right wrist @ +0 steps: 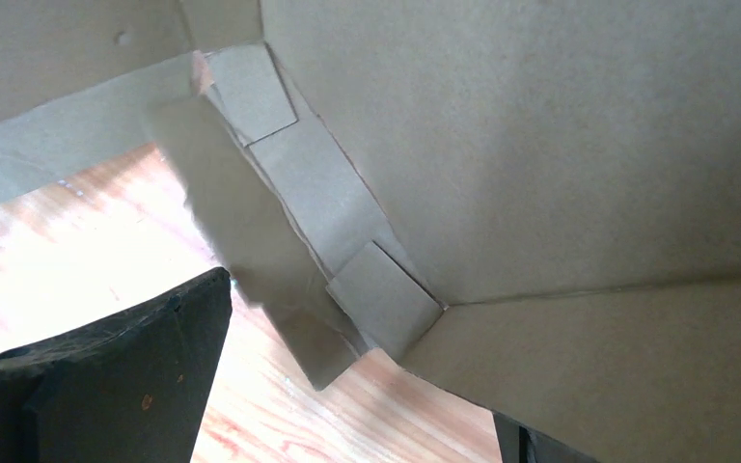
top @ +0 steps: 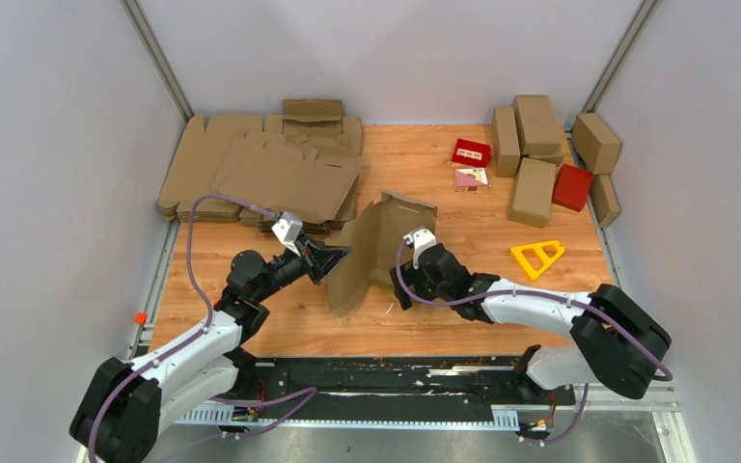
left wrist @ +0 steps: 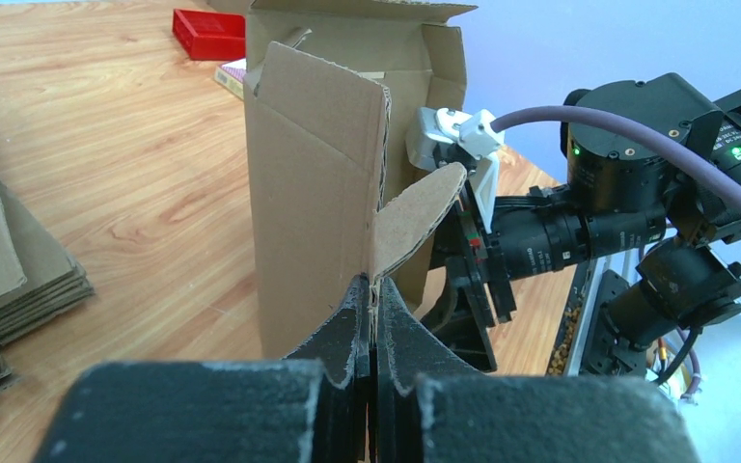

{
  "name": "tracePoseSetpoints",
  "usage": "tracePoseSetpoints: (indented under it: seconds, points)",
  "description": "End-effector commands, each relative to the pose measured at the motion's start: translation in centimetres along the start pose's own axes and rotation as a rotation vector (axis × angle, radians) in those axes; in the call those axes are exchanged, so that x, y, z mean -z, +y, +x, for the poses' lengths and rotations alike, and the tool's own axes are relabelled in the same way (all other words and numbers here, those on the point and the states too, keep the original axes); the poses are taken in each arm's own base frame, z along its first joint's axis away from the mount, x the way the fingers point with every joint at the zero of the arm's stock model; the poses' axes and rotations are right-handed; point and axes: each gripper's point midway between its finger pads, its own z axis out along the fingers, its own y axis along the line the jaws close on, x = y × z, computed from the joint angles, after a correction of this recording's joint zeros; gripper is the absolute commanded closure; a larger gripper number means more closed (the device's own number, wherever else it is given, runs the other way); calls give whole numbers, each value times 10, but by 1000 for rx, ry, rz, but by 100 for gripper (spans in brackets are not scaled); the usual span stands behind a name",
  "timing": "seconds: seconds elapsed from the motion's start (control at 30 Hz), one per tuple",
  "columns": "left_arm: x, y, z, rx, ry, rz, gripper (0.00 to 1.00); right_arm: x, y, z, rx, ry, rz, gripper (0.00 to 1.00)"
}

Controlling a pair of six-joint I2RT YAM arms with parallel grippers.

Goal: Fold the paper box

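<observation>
The paper box [top: 371,249] stands partly folded on edge in the middle of the wooden table, its brown panels upright. My left gripper [top: 338,257] is at its left side, shut on the edge of a rounded flap [left wrist: 415,217] of the box [left wrist: 314,193]; the jaws [left wrist: 373,294] pinch the cardboard between them. My right gripper [top: 407,282] is at the box's right side with its jaws wide apart. In the right wrist view the box's inner panels and tabs [right wrist: 540,145] fill the frame. One dark finger [right wrist: 125,376] is at the lower left; the other is mostly hidden under a panel.
A stack of flat brown blanks [top: 260,169] lies at the back left. Finished brown boxes [top: 538,154] and red boxes [top: 571,186] stand at the back right. A yellow triangular piece [top: 537,256] lies behind the right arm. A black rail [top: 386,371] runs along the near edge.
</observation>
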Motion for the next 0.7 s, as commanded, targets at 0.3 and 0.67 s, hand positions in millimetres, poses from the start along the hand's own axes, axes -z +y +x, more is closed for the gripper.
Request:
tracePoseSetpoints:
  seconds: [0.3, 0.67]
  points:
    - [-1, -11, -4, -20, -1, 50, 98, 3, 21, -12, 24, -45, -126, 7]
    - [-2, -12, -3, -17, 3, 55, 98, -11, 2, -18, -78, -36, 29, 46]
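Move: The paper box's near flap lies right by the open right fingers, its middle about 3 cm to the left, 1 cm ahead and 1 cm below. The box's main panel spreads about 8 cm ahead and 1 cm left; its raised left panel is some 8 cm left, 4 cm ahead and 8 cm higher. From the left hand, which pinches that panel's edge, the near flap is about 6 cm right, 1 cm ahead and 18 cm below. The box's near flap is taken between the right fingers: that hand first eases about 1 cm back and left, then reverses, sinking just over 1 cm while going right and slightly forward as its wide-open fingers close by more than a third around the flap, not yet shut. The left hand stays still and keeps its pinch on the raised panel. ##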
